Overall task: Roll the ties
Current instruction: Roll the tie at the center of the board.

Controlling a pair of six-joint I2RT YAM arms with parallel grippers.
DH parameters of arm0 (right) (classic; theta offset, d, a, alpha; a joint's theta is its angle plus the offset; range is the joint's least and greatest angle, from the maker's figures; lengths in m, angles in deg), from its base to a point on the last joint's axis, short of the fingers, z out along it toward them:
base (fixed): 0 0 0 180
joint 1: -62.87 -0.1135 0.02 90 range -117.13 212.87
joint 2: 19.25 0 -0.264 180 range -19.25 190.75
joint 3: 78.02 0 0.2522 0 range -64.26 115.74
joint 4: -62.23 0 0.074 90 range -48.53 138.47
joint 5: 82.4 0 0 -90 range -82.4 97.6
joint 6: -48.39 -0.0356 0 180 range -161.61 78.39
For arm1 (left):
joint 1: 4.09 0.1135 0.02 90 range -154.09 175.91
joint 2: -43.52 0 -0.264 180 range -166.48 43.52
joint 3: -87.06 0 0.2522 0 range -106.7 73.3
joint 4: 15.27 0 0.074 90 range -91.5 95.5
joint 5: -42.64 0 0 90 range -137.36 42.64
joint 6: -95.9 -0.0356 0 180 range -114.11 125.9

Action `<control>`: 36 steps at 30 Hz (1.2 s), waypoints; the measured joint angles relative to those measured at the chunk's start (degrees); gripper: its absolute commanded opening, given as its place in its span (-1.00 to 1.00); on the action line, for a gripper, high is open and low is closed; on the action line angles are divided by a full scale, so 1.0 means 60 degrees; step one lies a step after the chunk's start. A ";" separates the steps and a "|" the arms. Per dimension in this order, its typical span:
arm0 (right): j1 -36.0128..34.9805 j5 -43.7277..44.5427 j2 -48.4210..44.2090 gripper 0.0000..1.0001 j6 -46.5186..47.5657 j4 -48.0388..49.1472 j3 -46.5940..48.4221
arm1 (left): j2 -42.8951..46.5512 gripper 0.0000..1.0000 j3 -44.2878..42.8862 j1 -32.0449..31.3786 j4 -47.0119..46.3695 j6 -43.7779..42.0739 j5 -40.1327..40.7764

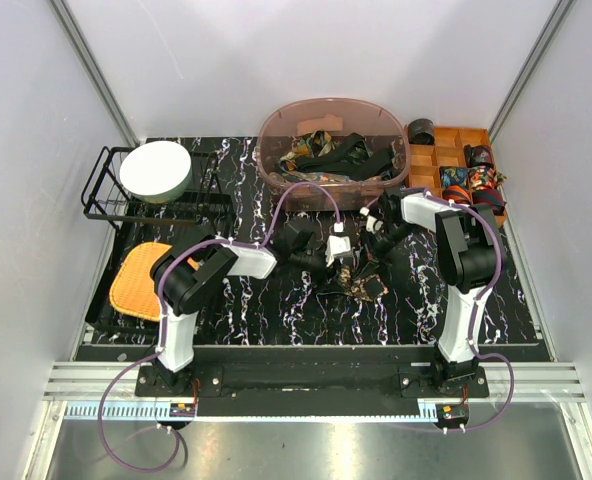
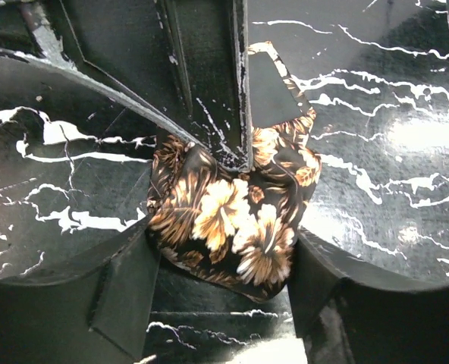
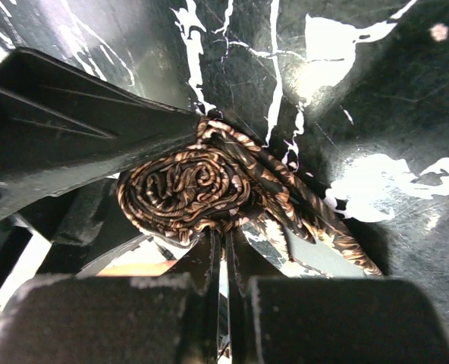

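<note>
A brown floral tie [image 2: 232, 227] lies rolled into a coil [image 3: 186, 189] on the black marbled mat [image 1: 276, 310], its loose tail [image 3: 323, 227] trailing off to the right. My left gripper [image 2: 224, 303] is open, one finger [image 2: 126, 292] on each side of the roll and close against it. The right gripper [image 3: 226, 246] is shut, its tips pinching the fabric at the roll's edge. In the left wrist view its closed fingers [image 2: 217, 114] come down onto the roll from above. From the top camera, both grippers [image 1: 341, 255] [image 1: 376, 240] meet over the tie [image 1: 361, 287] at mid-table.
A pinkish oval tub [image 1: 276, 130] holding several loose ties stands at the back. A wooden divided tray [image 1: 431, 165] with rolled ties is at the back right. A wire rack [image 1: 106, 200] with a white bowl [image 1: 156, 170] and an orange mat [image 1: 141, 280] are on the left.
</note>
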 measured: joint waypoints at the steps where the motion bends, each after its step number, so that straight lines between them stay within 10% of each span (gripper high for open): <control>1: -0.0033 0.0051 0.0000 -1.00 0.0000 0.0004 0.0000 | 0.0000 0.38 0.0025 0.0025 -0.0018 -0.0040 -0.0055; 36: -0.0962 0.0612 0.1042 -1.00 0.1158 -0.0849 0.0965 | 0.0364 0.79 0.0040 0.0113 0.1162 -0.1727 -0.0197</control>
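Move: The tie's roll sits between the left fingers, about 2 cm to the right of that hand's point and 1 cm below it, level fore and aft; its short flat tail lies some 8 cm right, 2 cm back and 2 cm down. From the right hand the roll is roughly 2 cm left and 1 cm below, and the tail about 4 cm right, 3 cm back and 2 cm below. The plastic bin's middle stands some 28 cm ahead and 6 cm left of the right hand, 5 cm higher. Down by about 2 cm, and also left and slightly back, goes the right hand, its shut tips still at the crease between roll and tail, turning some 10 degrees counter-clockwise as it works in towards the board. The left hand eases left by 1.5 cm and spreads its fingers to nearly wide open, still straddling the roll. ##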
